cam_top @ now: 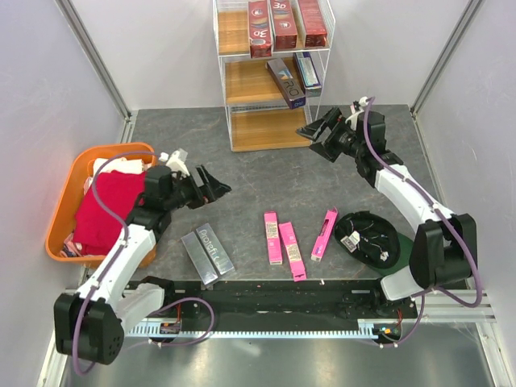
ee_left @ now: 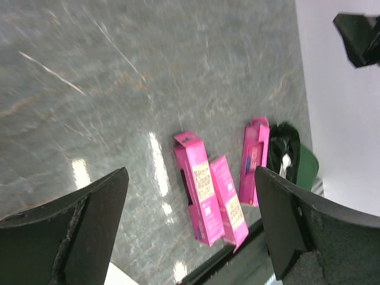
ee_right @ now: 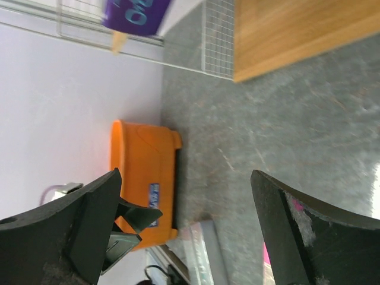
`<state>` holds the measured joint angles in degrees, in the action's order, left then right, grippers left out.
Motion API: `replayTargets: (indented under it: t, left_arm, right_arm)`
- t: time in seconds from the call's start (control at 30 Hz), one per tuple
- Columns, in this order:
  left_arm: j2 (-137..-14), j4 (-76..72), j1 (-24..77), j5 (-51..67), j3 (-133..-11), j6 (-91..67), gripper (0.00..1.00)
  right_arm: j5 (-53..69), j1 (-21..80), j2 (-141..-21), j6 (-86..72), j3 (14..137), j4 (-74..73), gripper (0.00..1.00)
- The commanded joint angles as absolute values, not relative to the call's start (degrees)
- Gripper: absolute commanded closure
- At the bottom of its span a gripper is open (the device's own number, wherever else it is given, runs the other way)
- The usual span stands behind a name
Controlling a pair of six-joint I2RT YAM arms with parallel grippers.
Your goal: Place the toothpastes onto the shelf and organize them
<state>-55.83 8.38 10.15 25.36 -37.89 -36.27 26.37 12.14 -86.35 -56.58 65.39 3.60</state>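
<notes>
The shelf (cam_top: 234, 109) stands at the back centre. Three red toothpastes (cam_top: 284, 22) lie on its top tier and two purple-dark ones (cam_top: 286, 82) on the middle tier. The bottom tier (ee_right: 297, 35) is bare wood. Three pink boxes (cam_top: 292, 250) lie on the table near the front, also in the left wrist view (ee_left: 199, 190). Two silver-grey boxes (cam_top: 207, 253) lie side by side to their left. My left gripper (cam_top: 211, 187) hovers open above the table, holding nothing. My right gripper (cam_top: 318, 137) hangs open and holding nothing just right of the shelf's bottom tier.
An orange tub (cam_top: 64, 218) with a red cloth (cam_top: 109, 205) sits at the left edge. A black and green object (cam_top: 367, 238) lies by the right arm's base. White walls close in the table on both sides.
</notes>
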Motion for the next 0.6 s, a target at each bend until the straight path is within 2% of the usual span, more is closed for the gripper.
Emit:
replayTargets:
  t: [0.0, 0.13, 0.3, 0.57]
  left_arm:
    - [-59.3, 8.1, 14.6, 22.2, -40.8, -34.5, 0.07]
    - [-60.0, 11.9, 15.4, 16.4, -41.1, -35.7, 0.07]
    - [-58.5, 17.7, 14.7, 9.9, -41.1, -36.4, 0.06]
    - [-58.3, 18.7, 6.6, 16.8, -40.1, -37.0, 0.03]
  right_arm:
    - [23.8, 13.4, -81.6, -49.9, 64.4, -2.9, 0.02]
    - [19.3, 18.6, -80.6, -42.6, 65.9, -10.4, 0.02]
    - [10.4, 32.8, -82.2, -36.5, 67.7, -16.0, 0.02]
    - [0.4, 53.8, -90.7, -28.9, 72.0, -19.8, 0.02]
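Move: The silver Protefix box lies some 24 cm back, 26 cm left and 24 cm below my right hand. The grey box beside it is about 3 cm farther back and 5 cm farther left. The nearest pink box is 21 cm back and 8 cm left of my right hand. From my left hand, the Protefix box is about 11 cm back, 3 cm left and 16 cm down; the grey box is 13 cm back and 8 cm left, and that pink box 8 cm back and 14 cm right. I swing my right hand away from the shelf, back and left about 15 cm each way and sinking some 8 cm, gathering speed towards the Protefix box while the wrist rolls and turns counter-clockwise, nearly 30 degrees each. My left hand sinks about 5 cm, easing a little right and then back left as its fingers tip further down. Both grippers stay wide open and touch nothing. ##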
